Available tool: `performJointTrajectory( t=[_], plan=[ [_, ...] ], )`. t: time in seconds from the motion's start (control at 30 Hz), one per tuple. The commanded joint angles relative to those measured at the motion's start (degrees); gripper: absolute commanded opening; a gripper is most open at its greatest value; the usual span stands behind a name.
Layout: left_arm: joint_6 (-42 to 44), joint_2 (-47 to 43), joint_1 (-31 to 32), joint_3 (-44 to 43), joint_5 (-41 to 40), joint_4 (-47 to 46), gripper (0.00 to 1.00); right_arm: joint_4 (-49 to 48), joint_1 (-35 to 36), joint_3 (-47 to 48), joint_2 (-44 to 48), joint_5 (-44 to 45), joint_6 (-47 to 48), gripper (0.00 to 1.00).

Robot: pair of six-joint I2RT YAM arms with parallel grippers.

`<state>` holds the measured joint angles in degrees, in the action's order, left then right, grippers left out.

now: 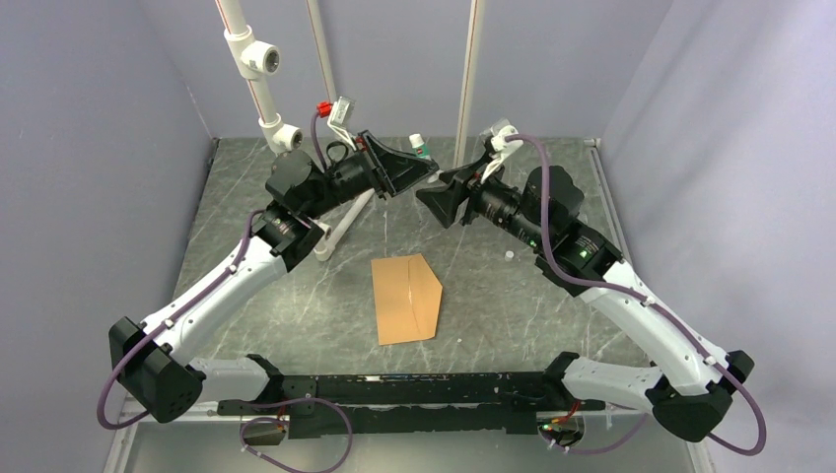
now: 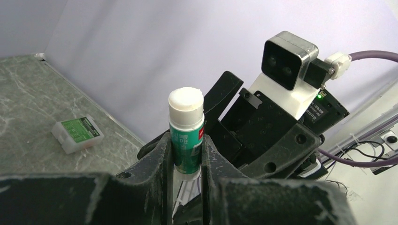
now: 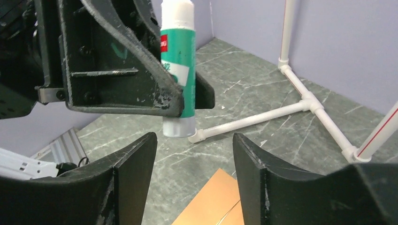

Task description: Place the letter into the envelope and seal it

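Note:
The kraft-brown envelope (image 1: 406, 298) lies flat mid-table, its pointed flap toward the right; a corner of the envelope (image 3: 216, 201) shows below the right fingers. The letter is out of view. High above the back of the table, my left gripper (image 2: 186, 140) is shut on a green-and-white glue stick (image 2: 186, 126), held upright with its white end up. My right gripper (image 3: 195, 140) faces it, open, its fingers just below and apart from the glue stick (image 3: 178, 70). From above, the left gripper (image 1: 424, 166) and right gripper (image 1: 434, 189) nearly meet tip to tip.
A white pipe frame (image 3: 300, 101) lies on the table at the back, with uprights (image 1: 261, 79) rising from it. A small white-and-green box (image 2: 77, 133) sits near the right wall. A tiny white piece (image 1: 509, 255) lies right of the envelope.

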<state>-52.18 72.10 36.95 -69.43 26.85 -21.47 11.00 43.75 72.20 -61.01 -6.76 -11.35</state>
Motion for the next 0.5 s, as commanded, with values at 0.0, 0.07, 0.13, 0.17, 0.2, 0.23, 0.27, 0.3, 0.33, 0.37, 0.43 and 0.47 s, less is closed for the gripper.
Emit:
performJointTrajectory(
  t=[0.0, 0.07, 0.13, 0.17, 0.2, 0.23, 0.27, 0.3, 0.33, 0.37, 0.43, 0.47],
  plan=[
    [1.6, -0.4, 0.0, -0.3, -0.2, -1.0, 0.02, -3.0, 0.2, 3.2, 0.3, 2.6, -0.6, 0.61],
    [2.3, -0.4, 0.1, -0.2, -0.1, -0.9, 0.02, -4.5, 0.2, 2.4, 0.7, 2.3, -1.9, 0.6],
    [2.9, -0.3, 0.1, -0.4, 0.2, -0.4, 0.03, -5.1, 0.2, 2.1, 0.7, 2.5, -3.0, 0.58],
    [3.2, -0.3, 0.1, -0.6, 0.5, -0.4, 0.02, -5.2, 0.2, 1.9, 0.6, 2.5, -3.6, 0.57],
    [3.4, -0.1, 0.1, -0.7, 0.9, -0.5, 0.02, -5.4, 0.2, 1.9, 0.6, 2.5, -3.9, 0.55],
    [3.4, -0.1, 0.1, -0.6, 1.3, -0.7, 0.02, -5.6, 0.2, 1.9, 0.6, 2.4, -4.3, 0.54],
    [3.4, 0.0, 0.1, -0.7, 1.5, -0.8, 0.02, -5.8, 0.2, 1.9, 0.5, 2.2, -4.6, 0.52],
    [3.3, 0.0, 0.1, -0.5, 1.8, -1.1, 0.02, -6.0, 0.2, 1.9, 0.5, 2.0, -5.0, 0.48],
    [3.3, 0.1, 0.1, -0.3, 2.2, -1.6, 0.02, -5.8, 0.2, 2.2, 0.3, 2.1, -5.3, 0.43],
    [3.3, 0.1, 0.1, -0.2, 2.6, -2.1, 0.03, -5.4, 0.2, 2.5, 0.0, 2.2, -5.7, 0.4],
    [3.4, 0.1, 0.0, 0.0, 4.0, -3.3, 0.02, -5.0, 0.2, 2.8, 0.0, 1.2, -6.1, 0.28],
    [3.9, 0.2, 0.1, 0.2, 5.7, -4.6, 0.02, -5.1, 0.2, 2.9, -0.1, -0.3, -6.4, 0.21]
  ],
)
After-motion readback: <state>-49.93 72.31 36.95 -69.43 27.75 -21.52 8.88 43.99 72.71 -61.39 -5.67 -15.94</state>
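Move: The left fingers still hold the glue stick upright; its middle lies about 2 cm above that hand's point, level with it otherwise. From the open right hand the same middle is about 5 cm up and 1 cm to the left, with the white base knob only a centimetre or two above. The envelope lies roughly 40 cm below the right hand, about 4 cm back and 4 cm left; a small white cap lies on the table 5 cm ahead and 16 cm right. The right fingers shut around the white knob at the bottom of the glue stick, going from wide apart to a narrow gap with the knob between their tips, though firm contact can't be told. The right hand rises only about 1 cm and rolls some 5 degrees, left side up. The left hand keeps its pinch just above and stays almost still. ##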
